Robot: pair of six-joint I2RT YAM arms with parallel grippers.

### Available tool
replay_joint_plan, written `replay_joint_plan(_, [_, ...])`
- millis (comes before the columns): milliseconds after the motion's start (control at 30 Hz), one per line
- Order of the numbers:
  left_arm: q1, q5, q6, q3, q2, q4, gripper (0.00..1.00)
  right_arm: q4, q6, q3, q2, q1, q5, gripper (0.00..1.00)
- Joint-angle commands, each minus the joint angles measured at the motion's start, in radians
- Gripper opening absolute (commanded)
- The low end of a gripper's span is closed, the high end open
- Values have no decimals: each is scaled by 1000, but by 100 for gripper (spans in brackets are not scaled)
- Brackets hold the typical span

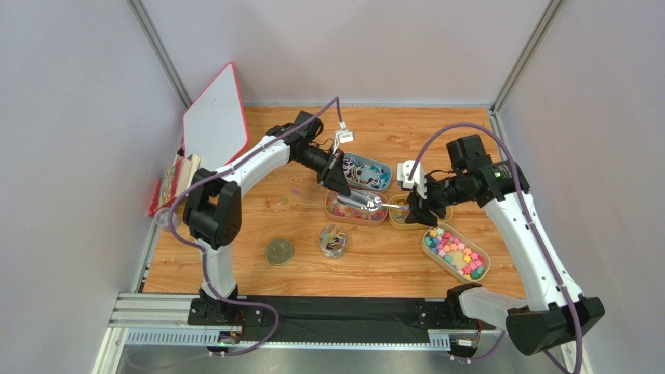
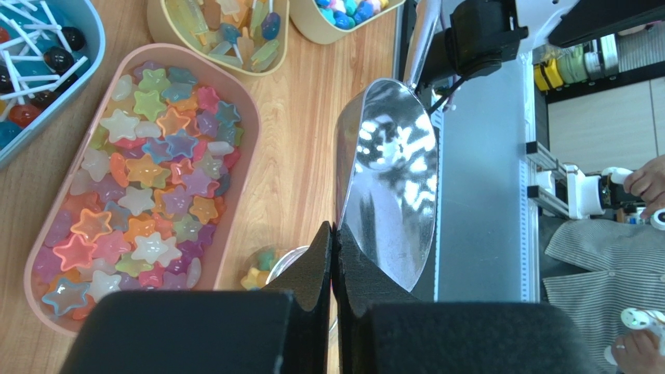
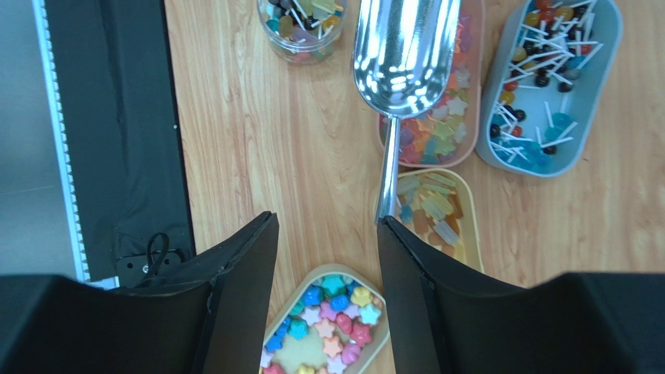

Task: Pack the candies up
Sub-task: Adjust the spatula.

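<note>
A shiny metal scoop (image 1: 373,204) hangs over the pink tray (image 2: 247,140) of star-shaped candies (image 2: 140,179). My left gripper (image 2: 334,234) is shut on the rim of the scoop's bowl (image 2: 390,171). My right gripper (image 3: 326,220) stands open, and the end of the scoop's handle (image 3: 385,195) is right at one fingertip, not clamped. Below the right gripper lies a tan tray (image 3: 375,280) of bright chunky candies (image 3: 336,312). A small clear jar (image 1: 334,241) holding a few candies stands in front of the trays.
A tan tray (image 1: 392,222) of amber wrapped sweets sits to the right of the pink tray, and a blue-grey tray (image 1: 384,173) of lollipops sits behind the scoop. The jar's lid (image 1: 279,252) lies to the left of the jar. A red-edged white board (image 1: 215,125) leans at the back left. A black mat (image 1: 328,308) runs along the near edge.
</note>
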Motion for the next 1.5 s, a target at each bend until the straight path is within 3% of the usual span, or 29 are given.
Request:
replay_joint_plan(0, [-2,39,68,2,-101,-13,0,33,-50,-11,49,-14,-137,52])
replay_joint_plan(433, [-2,65,57,-19,-136,-15,0,249,43,-72,72,-19,-133,45])
replay_joint_plan(600, [-2,64,57,-12,-136,-16,0,248,54,-66,101,-19,-134,28])
replay_joint_plan(967, [-2,59,49,1,-130,-10,0,166,14,-46,150,-19,-127,36])
replay_joint_plan(1333, [-2,58,43,-1,-128,-1,0,162,22,-28,177,-19,-145,20])
replay_joint_plan(1467, [-2,56,37,-1,-125,7,0,156,24,-25,180,-14,-177,7])
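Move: My left hand already pinches the spatula's scoop lip; the handle lies about 14 cm to its right, 4 cm back and slightly higher. From my open right hand, the handle is roughly 5 cm ahead, 3 cm left and 6 cm below. On the table some 20 cm below that hand stand the yellow tray, 6 cm ahead and 5 cm right, and the pink star tray, 7 cm ahead and 13 cm left. I close my right fingers around the spatula's handle, after bringing that hand about 5 cm down, forward and somewhat left: a short dip, then mainly forward, then straight down as the wrist tips slightly. My left hand, keeping its pinch on the scoop lip, first rises some 3 cm and eases back a little, then holds still. ##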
